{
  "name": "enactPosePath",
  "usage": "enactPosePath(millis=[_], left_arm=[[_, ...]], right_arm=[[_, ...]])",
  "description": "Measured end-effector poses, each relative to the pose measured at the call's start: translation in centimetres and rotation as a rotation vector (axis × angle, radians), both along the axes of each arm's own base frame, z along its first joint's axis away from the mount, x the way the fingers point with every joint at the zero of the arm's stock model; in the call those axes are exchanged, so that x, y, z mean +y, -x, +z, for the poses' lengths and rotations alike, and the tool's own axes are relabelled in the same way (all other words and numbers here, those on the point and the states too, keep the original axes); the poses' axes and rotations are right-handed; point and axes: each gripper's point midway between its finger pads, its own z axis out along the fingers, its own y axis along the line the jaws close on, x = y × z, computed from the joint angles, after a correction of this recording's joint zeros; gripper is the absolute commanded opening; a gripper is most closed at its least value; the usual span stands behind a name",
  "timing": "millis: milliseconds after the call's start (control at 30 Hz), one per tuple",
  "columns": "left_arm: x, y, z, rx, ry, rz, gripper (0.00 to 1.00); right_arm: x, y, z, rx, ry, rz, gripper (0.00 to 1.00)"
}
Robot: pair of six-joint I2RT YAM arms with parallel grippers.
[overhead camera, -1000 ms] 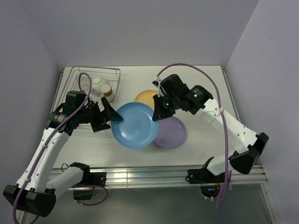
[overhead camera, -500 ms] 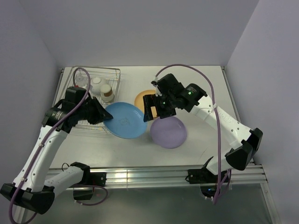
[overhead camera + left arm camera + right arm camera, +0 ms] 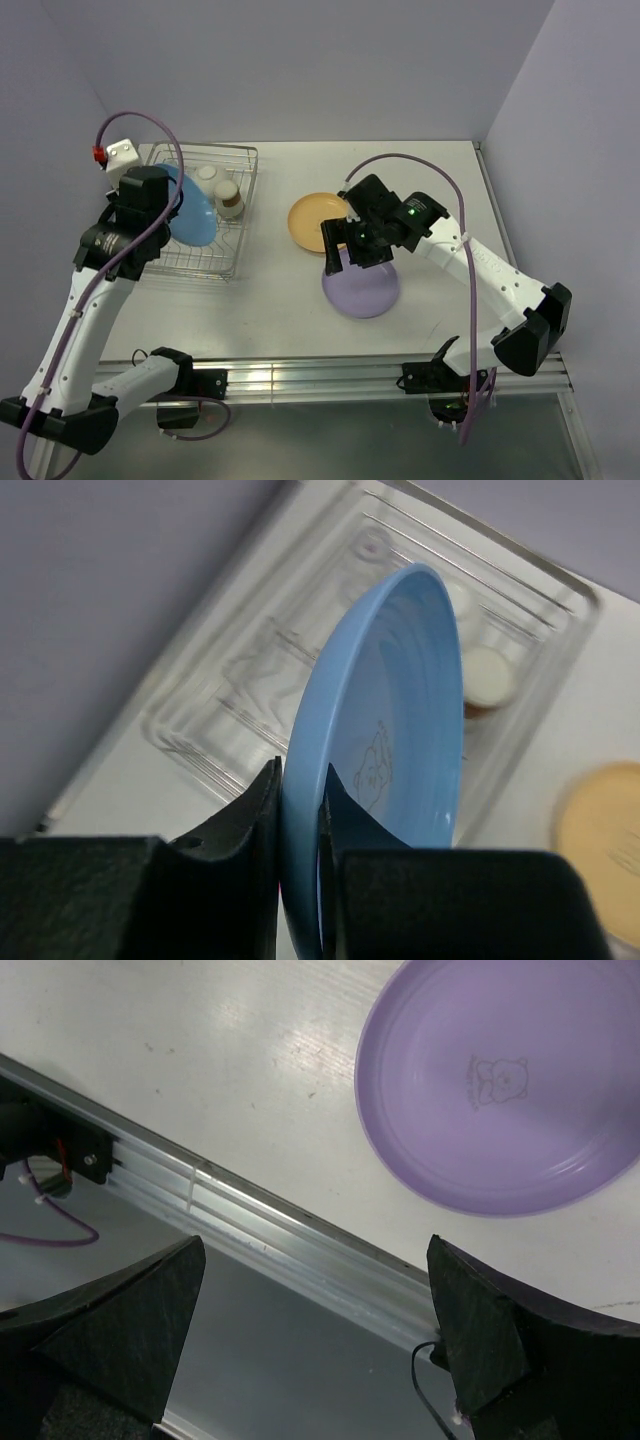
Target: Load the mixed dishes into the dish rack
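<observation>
My left gripper (image 3: 300, 780) is shut on the rim of the blue plate (image 3: 400, 700), which it holds tilted on edge over the dish rack (image 3: 250, 660). From above, the blue plate (image 3: 192, 215) hangs over the left half of the wire dish rack (image 3: 240, 272), under my left wrist. A cream cup (image 3: 230, 196) and a small white vessel (image 3: 207, 177) stand in the rack's far right corner. The purple plate (image 3: 365, 290) and the yellow-orange plate (image 3: 312, 212) lie flat on the table. My right gripper (image 3: 343, 252) stands open and empty above the purple plate's (image 3: 500, 1090) left edge.
An aluminium rail (image 3: 320, 375) runs along the table's near edge and shows below my right fingers (image 3: 150, 1300). Walls close in the table at the left, the back and the right. The rack sits against the left wall.
My left gripper closed on the blue plate and carried it left, up on edge over the rack. My right gripper let go of it, opened wide and moved down over the purple plate.
</observation>
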Motion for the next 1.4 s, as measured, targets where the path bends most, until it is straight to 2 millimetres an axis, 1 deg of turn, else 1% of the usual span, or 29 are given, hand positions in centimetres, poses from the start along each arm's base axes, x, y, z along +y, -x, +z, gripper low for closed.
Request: enactPosePath(millis=[133,233,333,400,500,533,600,700,767,867,1000,1167,1333,1400], left_arm=[[3.7,1.3,-0.2,-0.047,-0.24,0.056,0.0],[6.0,2.2,1.0,-0.085,-0.409,0.078,0.0],[8.2,2.2,2.4,-0.104,-0.503,0.118,0.0],[10.2,2.2,3.1,-0.103,-0.543,0.152,0.0],[13.1,1.9,3.3,-0.079,-0.593,0.172,0.0],[13.6,1.7,3.2,-0.068,-0.606,0.168,0.0],[13.8,0.7,2.6,-0.048,-0.636,0.116,0.0],[13.4,-1.2,1.4,-0.026,-0.66,0.022,0.0],[13.5,-2.4,0.2,-0.014,-0.656,-0.029,0.0],[13.4,-3.6,-1.1,-0.006,-0.637,-0.09,0.0],[12.9,-5.1,-2.3,0.002,-0.62,-0.147,0.0],[12.5,-6.2,-3.3,0.008,-0.605,-0.195,0.0],[12.3,-6.9,-4.6,0.031,-0.591,-0.222,0.0],[12.3,-6.9,-5.4,0.048,-0.59,-0.233,0.0]], right_arm=[[0.2,0.7,-0.2,0.029,-0.014,0.019,1.0],[0.2,1.0,-0.2,0.039,-0.017,0.033,1.0],[-0.2,1.3,-0.4,0.046,0.002,0.048,1.0],[-0.6,1.5,-0.6,0.05,0.024,0.056,1.0],[-1.2,1.6,-0.8,0.051,0.05,0.064,1.0],[-1.4,1.6,-0.8,0.05,0.057,0.067,1.0],[-1.7,1.6,-0.9,0.05,0.069,0.068,1.0],[-2.0,1.5,-1.0,0.051,0.078,0.068,1.0],[-2.1,1.4,-1.0,0.049,0.08,0.069,1.0],[-2.2,1.3,-1.0,0.047,0.082,0.067,1.0],[-2.6,1.1,-1.0,0.042,0.075,0.057,1.0],[-3.5,1.0,-1.5,0.057,0.072,0.032,1.0],[-3.9,0.6,-1.8,0.059,0.072,0.022,1.0],[-3.8,0.5,-1.8,0.054,0.07,0.025,1.0]])
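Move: The left hand holds the blue plate above the dish rack. The rack's left-hand slots lie some 13 cm ahead of it, 13 cm left and 26 cm below. The white bowl is about 24 cm ahead, the cup 18 cm ahead and 6 cm right, and the glass 27 cm ahead and 10 cm left, all roughly as low. From the right hand, the purple plate is about 5 cm ahead, 6 cm right and 20 cm below. Leftward first, about 14 cm with a slight rise, the left hand carries the blue plate over to the rack's left side, rolling some 35 degrees so that its left side lifts, then heads forward and down, 8 or 9 cm each way, towards the slots. Its fingers keep their pinch on the rim. The open, empty right hand drifts a few centimetres right and slightly down towards the purple plate. ##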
